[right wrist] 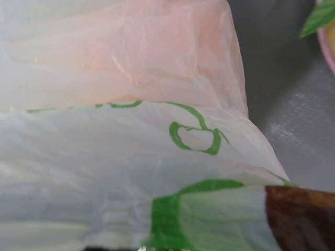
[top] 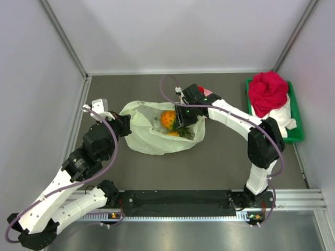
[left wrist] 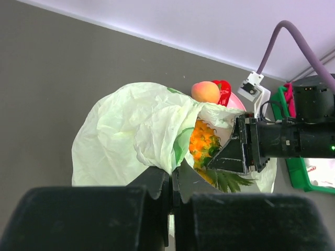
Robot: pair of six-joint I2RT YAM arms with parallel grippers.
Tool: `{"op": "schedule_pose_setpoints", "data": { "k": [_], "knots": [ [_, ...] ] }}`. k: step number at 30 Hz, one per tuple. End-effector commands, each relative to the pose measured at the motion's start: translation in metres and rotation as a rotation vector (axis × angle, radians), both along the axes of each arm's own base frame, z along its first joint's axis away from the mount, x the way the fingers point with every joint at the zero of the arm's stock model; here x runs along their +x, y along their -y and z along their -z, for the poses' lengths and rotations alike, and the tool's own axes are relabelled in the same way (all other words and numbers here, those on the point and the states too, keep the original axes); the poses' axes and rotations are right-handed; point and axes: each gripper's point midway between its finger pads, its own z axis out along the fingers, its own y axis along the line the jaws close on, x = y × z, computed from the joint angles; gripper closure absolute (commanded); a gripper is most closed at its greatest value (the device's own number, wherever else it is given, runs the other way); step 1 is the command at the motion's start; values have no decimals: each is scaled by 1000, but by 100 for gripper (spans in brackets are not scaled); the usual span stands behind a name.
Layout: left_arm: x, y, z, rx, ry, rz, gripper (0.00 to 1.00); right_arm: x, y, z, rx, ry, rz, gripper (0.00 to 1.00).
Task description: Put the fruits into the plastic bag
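The pale-green plastic bag [top: 149, 137] lies open on the dark table. My left gripper [left wrist: 177, 170] is shut on the bag's rim and holds it up at the near left side. The orange pineapple [top: 168, 119] with its green crown [left wrist: 230, 180] sits inside the bag's mouth. My right gripper [top: 181, 121] reaches in from the right, its jaws closed round the pineapple, one black finger [left wrist: 233, 151] in front of the fruit. An orange-yellow fruit [left wrist: 205, 92] and a red one [left wrist: 224, 90] rest on the pink plate [left wrist: 236, 102] behind the bag. The right wrist view is filled by bag film [right wrist: 131, 157].
A green tray [top: 294, 112] at the far right holds a big red cloth bundle [top: 268, 91] and a white cloth [top: 285, 117]. Grey walls close the table at the back and on both sides. The right arm arches over the pink plate.
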Motion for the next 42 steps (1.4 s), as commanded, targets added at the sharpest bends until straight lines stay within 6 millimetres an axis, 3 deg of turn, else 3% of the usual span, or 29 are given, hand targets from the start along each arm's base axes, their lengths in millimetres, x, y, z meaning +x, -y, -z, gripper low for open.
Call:
{"op": "schedule_pose_setpoints", "data": {
  "k": [1, 5, 9, 10, 12, 13, 15, 16, 19, 25, 35, 40, 42],
  "knots": [
    [-3, -16, -5, -38, 12, -71, 100, -13, -35, -13, 121, -13, -72, 100],
    [-6, -25, -6, -47, 22, -102, 100, -26, -57, -6, 168, -61, -108, 100],
    [-7, -25, 1, -55, 7, -105, 100, -24, -66, -2, 179, -87, -114, 100],
    [-7, -23, 4, -62, 0, -102, 100, -23, -67, -3, 178, -83, -118, 90],
    [-6, -21, 10, -64, -14, -96, 100, -19, -69, -11, 189, -65, -121, 80],
    [-6, -20, 10, -71, -17, -98, 100, -19, -69, -17, 199, -52, -126, 68],
    [-4, -18, 16, -62, -31, -99, 100, -19, -72, -25, 221, -40, -136, 57],
    [-3, -18, 16, -59, -33, -99, 100, -19, -74, -34, 239, -24, -144, 47],
    [0, -14, 20, -32, -43, -89, 100, -19, -76, -47, 265, 4, -160, 33],
    [6, -5, 22, -20, -46, -74, 100, -16, -75, -81, 315, 80, -159, 24],
    [16, 3, 23, 8, -43, -62, 100, -13, -79, -127, 428, 187, -143, 20],
    [18, -2, 24, 5, -44, -98, 100, -17, -77, -163, 503, 266, -157, 21],
    [17, -14, 28, -12, -59, -174, 100, -19, -74, -171, 514, 290, -153, 21]
  ]
}}
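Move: The right hand holds the pineapple by its leafy end, the fruit's middle about 4 cm to the left and 2 cm ahead, slightly lower. The bag's floor lies some 7 cm left, level fore and aft, 8 cm down; a yellow fruit sits there, 3 cm left, 7 below. The bowl is 15 cm ahead, 9 right and 9 below. From the left hand, pinching the bag's rim, that floor is 12 cm right, 6 ahead, 25 below. Still gripping the pineapple, the right hand carries it about 5 cm left, 3 back and slightly down inside the bag, then spreads its fingers to let go. It backs off upward, some 12 cm, easing left as the fingertips swing leftward. The left hand keeps its pinch on the rim, shifting 2 cm left, then back right while sinking about 4 cm. ##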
